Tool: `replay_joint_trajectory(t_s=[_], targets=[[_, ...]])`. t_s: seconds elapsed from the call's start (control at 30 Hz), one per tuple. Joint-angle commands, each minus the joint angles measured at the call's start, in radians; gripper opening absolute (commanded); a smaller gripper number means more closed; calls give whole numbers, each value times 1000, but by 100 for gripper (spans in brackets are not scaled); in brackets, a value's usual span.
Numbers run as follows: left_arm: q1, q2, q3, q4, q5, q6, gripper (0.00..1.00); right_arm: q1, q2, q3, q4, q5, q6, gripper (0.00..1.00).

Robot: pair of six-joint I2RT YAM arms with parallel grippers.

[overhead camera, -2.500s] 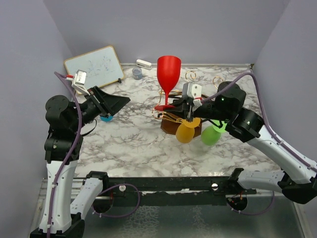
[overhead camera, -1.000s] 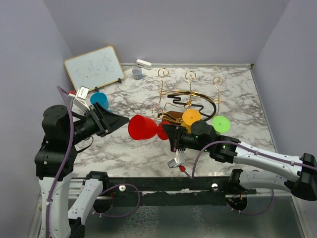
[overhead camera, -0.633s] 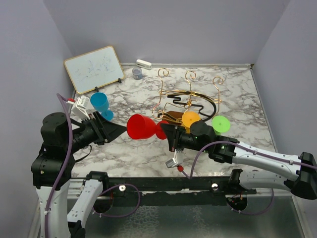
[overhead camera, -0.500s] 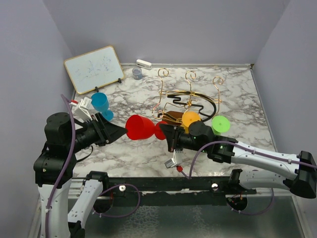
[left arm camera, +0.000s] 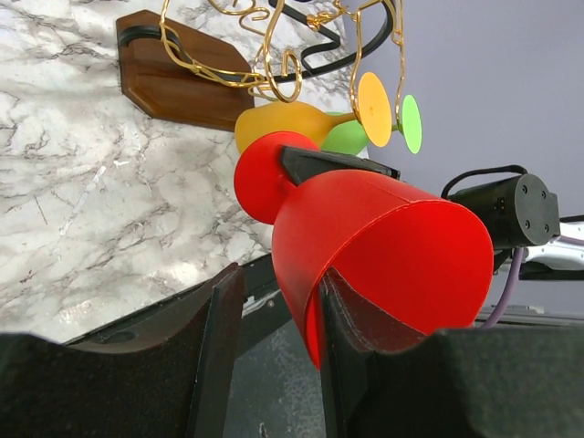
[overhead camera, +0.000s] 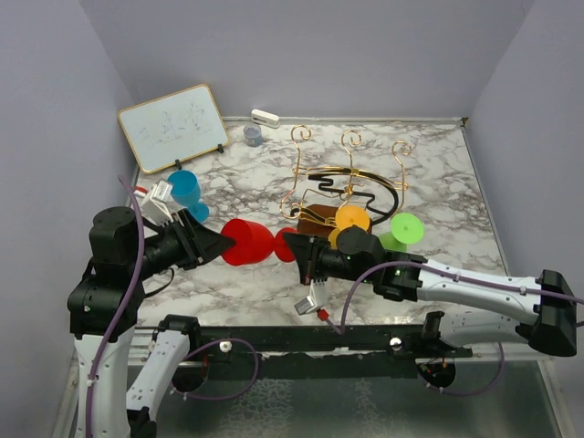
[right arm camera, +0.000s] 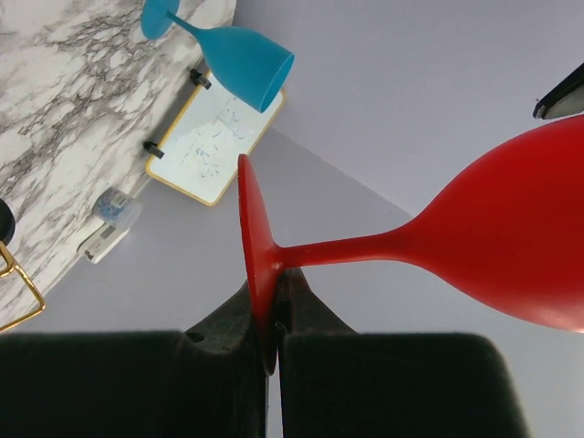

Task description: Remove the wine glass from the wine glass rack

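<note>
The red wine glass (overhead camera: 246, 242) lies sideways in the air, left of the wine glass rack (overhead camera: 351, 178). My right gripper (overhead camera: 294, 246) is shut on the edge of its round foot (right arm camera: 251, 228). The bowl (left arm camera: 383, 246) points at my left gripper (overhead camera: 224, 245). That gripper stands open astride the bowl's rim, one finger (left arm camera: 342, 310) inside the bowl and the other finger (left arm camera: 214, 319) outside with a gap. The rack's gold wire arms rise from a brown wooden base (left arm camera: 173, 78). An orange glass (overhead camera: 351, 219) and a green glass (overhead camera: 401, 228) hang on the rack.
A blue wine glass (overhead camera: 185, 190) stands at the left, in front of a small whiteboard (overhead camera: 173, 123). A grey roll (overhead camera: 253, 135) and a white block (overhead camera: 265, 117) sit at the back wall. The right arm (overhead camera: 456, 283) stretches across the table's front.
The right gripper carried the red glass lower and a little left. The left gripper closed in until the bowl's rim came between its fingers, and its jaws narrowed slightly.
</note>
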State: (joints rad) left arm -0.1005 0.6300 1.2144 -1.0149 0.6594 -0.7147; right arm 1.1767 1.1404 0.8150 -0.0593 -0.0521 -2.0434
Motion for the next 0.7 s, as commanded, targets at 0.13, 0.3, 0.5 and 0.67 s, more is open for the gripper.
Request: replay_joint_trajectory(t_s=[0.13,0.3,0.5,0.67], targets=[[-3,-8,17,-11,-60,20,1,37,19,45,66,45,30,1],[-4,-1,68,-28,-106,17,0,38,-1,25,80,52,57,20],[-4,5,291,19,-200,-22,0,41,-47,0,92,50,97,42],[-4,38,465,75,-279,-53,0,44,-74,-5,88,49,128,43]])
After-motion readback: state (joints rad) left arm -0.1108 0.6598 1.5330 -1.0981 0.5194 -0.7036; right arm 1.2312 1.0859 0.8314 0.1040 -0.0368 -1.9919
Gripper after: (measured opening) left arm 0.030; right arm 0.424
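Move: The red wine glass lies sideways between the hands: its middle is about 6 cm right of the left hand and 4 cm below, straight across, its rim between the open fingers. From the right hand, shut on the foot, that middle is some 6 cm left, 4 cm up, level with it. The yellow glass hangs roughly 14 cm right of the right hand, 5 cm ahead, 3 cm lower; the blue glass stands 18 cm ahead of the left hand, 13 cm left, 18 cm down. Left fingers pinch the red glass's rim, right fingers open around its foot, then both rise about 7 cm. ##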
